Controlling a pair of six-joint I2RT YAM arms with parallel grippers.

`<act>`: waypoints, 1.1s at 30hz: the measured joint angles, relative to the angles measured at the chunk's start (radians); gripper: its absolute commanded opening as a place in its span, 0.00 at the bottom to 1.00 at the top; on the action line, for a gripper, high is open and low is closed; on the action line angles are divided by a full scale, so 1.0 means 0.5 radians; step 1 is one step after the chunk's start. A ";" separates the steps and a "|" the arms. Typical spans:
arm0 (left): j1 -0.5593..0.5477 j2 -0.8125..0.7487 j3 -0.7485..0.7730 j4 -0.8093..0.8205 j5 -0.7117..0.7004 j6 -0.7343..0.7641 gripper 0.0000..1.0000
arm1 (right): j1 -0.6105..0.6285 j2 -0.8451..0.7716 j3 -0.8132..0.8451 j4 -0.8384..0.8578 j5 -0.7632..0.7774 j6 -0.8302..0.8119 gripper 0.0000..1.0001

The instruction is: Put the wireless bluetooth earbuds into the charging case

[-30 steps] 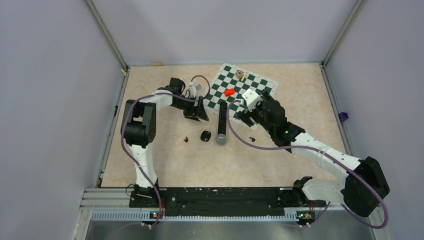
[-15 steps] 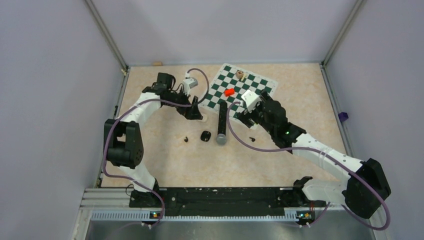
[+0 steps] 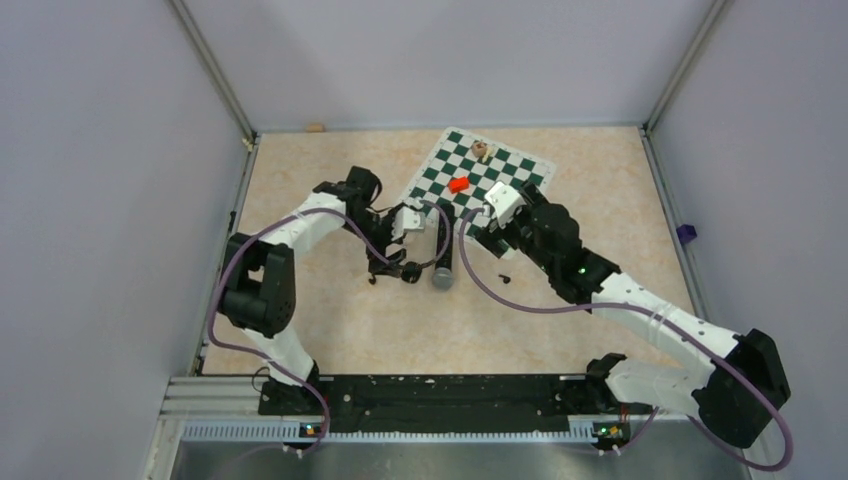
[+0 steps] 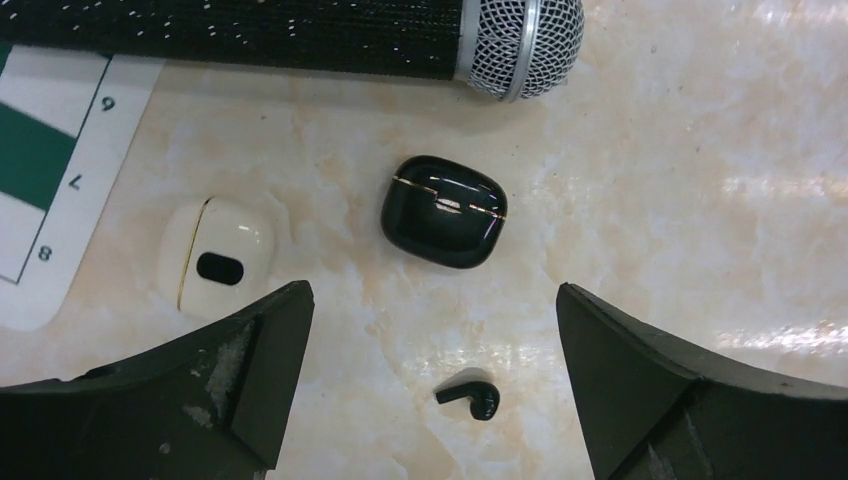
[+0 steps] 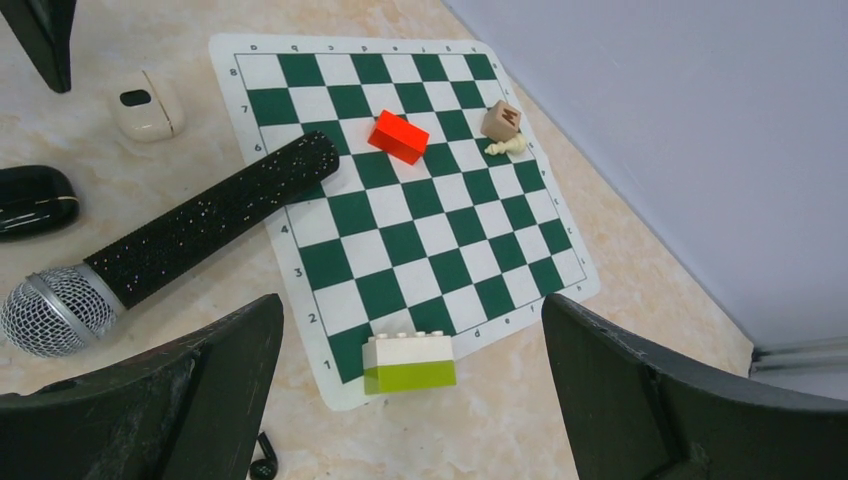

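Note:
Two charging cases lie shut on the table: a glossy black case [image 4: 440, 211] [image 3: 411, 271] and a cream case [image 4: 213, 255] [image 5: 145, 105]. One black earbud [image 4: 470, 400] [image 3: 372, 280] lies on the table just to the left of the black case. My left gripper [image 4: 430, 300] [image 3: 388, 266] hangs open above it, with the earbud between the fingers and untouched. A second black earbud [image 5: 263, 462] [image 3: 503, 277] lies by the left finger of my right gripper [image 5: 412, 310] [image 3: 487, 240], which is open and holds nothing. No off-white earbuds are in view.
A black microphone [image 4: 300, 30] [image 3: 442, 255] lies just to the right of the cases. The green chessboard mat [image 5: 440, 215] carries a red piece [image 5: 398, 137], a wooden cube [image 5: 501, 119], a pale pawn [image 5: 505, 146] and a white and yellow-green block [image 5: 410, 362] at its near edge.
My left gripper has swung from the back, near the chessboard corner, forward to above the black case and earbud, and its jaws have opened wider. The right arm has hardly moved.

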 measured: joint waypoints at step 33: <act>-0.357 0.333 0.023 0.127 -0.494 0.422 0.55 | 0.009 -0.062 -0.017 0.004 -0.043 -0.081 0.99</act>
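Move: The black charging case lies about 8 cm below the left hand and 3 cm to its right, neither ahead nor back. From that same hand, the microphone head is some 11 cm right and 2 cm back, the white case roughly 9 cm ahead and 2 cm right, and the black earbud about 6 cm left and 2 cm back, all at the case's level. From the right hand, the black case is about 26 cm left, 6 cm back and 20 cm below. Bring the left gripper quickly down about 6 cm over the black case, drifting back some 1 cm, then ease forward again and about 2 cm right in all. Turn it clockwise some 15 degrees and steepen the fingers to line up with the case; close them partway until the tips meet its two ends. ##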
